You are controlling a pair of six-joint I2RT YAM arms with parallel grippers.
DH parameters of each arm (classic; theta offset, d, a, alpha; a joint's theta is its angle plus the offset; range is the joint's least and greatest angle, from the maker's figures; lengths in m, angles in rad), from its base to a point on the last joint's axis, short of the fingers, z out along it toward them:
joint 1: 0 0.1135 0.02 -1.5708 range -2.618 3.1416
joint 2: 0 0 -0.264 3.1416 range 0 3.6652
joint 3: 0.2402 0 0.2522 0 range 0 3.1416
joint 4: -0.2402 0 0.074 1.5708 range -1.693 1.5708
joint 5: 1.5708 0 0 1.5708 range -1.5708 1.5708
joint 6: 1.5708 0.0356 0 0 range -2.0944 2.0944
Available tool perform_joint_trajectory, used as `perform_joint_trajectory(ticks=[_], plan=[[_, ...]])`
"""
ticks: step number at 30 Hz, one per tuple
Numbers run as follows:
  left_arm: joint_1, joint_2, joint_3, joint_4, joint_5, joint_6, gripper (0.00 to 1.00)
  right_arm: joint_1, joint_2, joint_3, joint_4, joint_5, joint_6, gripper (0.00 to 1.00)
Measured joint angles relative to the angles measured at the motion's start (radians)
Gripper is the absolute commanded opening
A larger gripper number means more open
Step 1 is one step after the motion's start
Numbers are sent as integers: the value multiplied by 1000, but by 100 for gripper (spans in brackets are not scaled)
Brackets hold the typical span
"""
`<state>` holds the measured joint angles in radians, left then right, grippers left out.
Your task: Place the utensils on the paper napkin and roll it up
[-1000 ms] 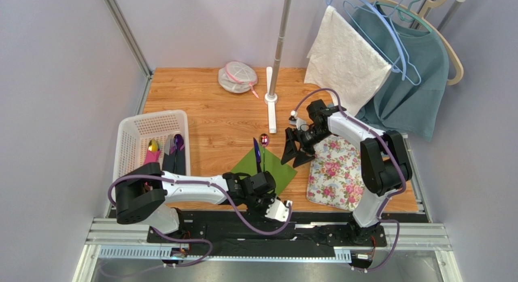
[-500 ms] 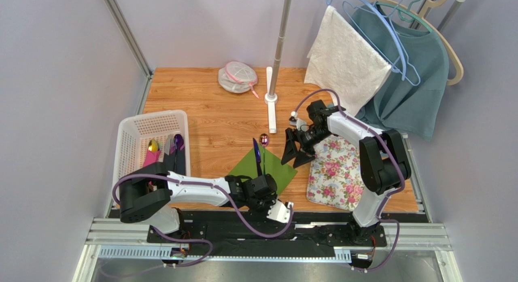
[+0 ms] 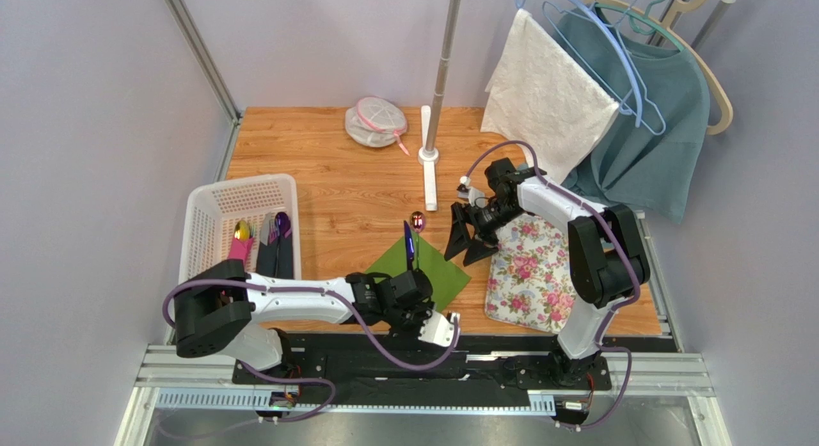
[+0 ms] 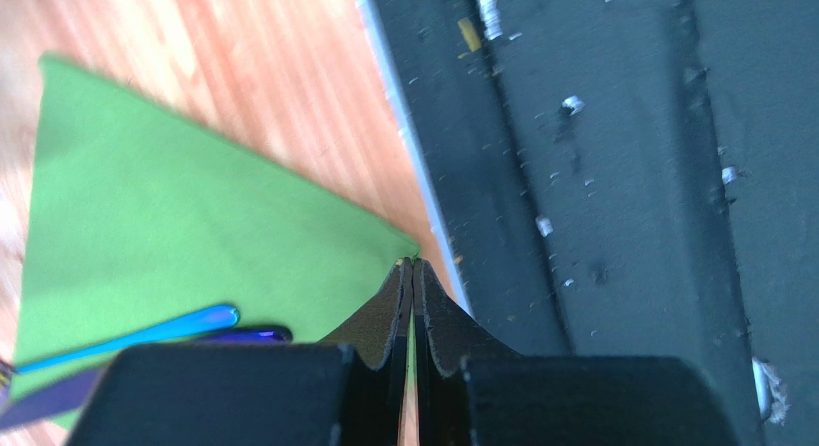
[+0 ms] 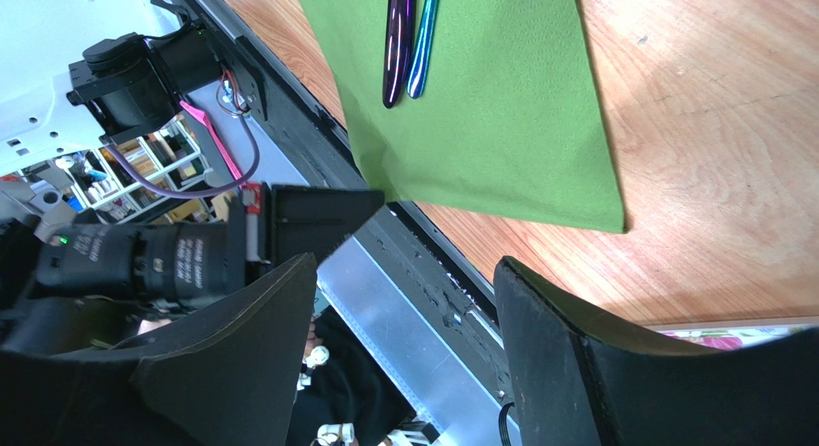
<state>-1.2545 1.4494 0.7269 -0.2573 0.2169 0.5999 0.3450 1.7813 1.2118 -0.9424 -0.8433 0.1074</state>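
Observation:
The green paper napkin (image 3: pixel 428 271) lies as a diamond on the wooden table, with the utensils (image 3: pixel 409 244) on it: slim blue and purple sticks (image 5: pixel 409 33) side by side, and a glossy reddish head (image 3: pixel 417 219) just past its far corner. My left gripper (image 3: pixel 413 300) is at the napkin's near corner, by the table's front edge. In the left wrist view its jaws (image 4: pixel 411 268) are pressed together with a sliver of green napkin (image 4: pixel 192 244) between them. My right gripper (image 3: pixel 468 240) hangs open to the right of the napkin, nothing between its fingers (image 5: pixel 577 360).
A floral mat (image 3: pixel 533 268) lies right of the napkin. A white basket (image 3: pixel 207 225) at the left holds more cutlery. A pole stand (image 3: pixel 430 158) and a mesh pouch (image 3: pixel 375 120) sit behind. Cloth and a shirt on hangers (image 3: pixel 615 91) hang at the back right. A black rail (image 4: pixel 596 177) borders the front edge.
My left gripper's jaws have closed on the napkin's near corner, and the arm shifted slightly. The right arm has not moved.

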Motion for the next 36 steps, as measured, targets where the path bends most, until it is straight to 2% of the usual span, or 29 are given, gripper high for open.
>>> perform_joint_trajectory(ticks=[5, 8, 15, 19, 28, 36], plan=[[101, -4, 42, -46, 48, -18, 6, 0, 4, 0, 0, 0, 0, 70], [164, -3, 84, -67, 88, -24, 6, 0, 5, 0, 2, 0, 2, 65], [256, 25, 156, -75, 146, -29, 6, 0, 5, -46, 46, 8, 53, 41], [286, 62, 166, -76, 165, -30, 5, 0, 5, -87, 77, 11, 87, 31], [354, 111, 168, -63, 171, -41, 5, -1, 11, -119, 122, -1, 133, 26], [367, 136, 185, -52, 169, -61, 5, -1, 19, -186, 188, -34, 190, 17]])
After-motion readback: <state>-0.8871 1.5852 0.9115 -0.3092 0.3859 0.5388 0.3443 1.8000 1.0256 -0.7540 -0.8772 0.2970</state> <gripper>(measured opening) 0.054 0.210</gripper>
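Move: The left hand holds the napkin's near corner just above the table; the handle ends of the knife and spoon lie about 8 cm ahead of it and 1 cm left. The knife's middle is roughly 13 cm ahead and 1 cm left, the spoon's 15 cm straight ahead. From the open right hand, those handle ends are some 6 cm back, 8 cm left and 9 cm below, while the napkin's right corner is about 3 cm back, 2 cm right and 9 cm below. Bring the left gripper forward about 10 cm in a low arc, still pinching the napkin's near corner: lift some 4 cm, then sink about halfway back while turning roughly 20 degrees counter-clockwise, to lay the corner over the handle ends. Partway through, lower the empty right gripper about 4 cm towards the napkin's right part, drawing slightly back and closing its fingers most of the way. ##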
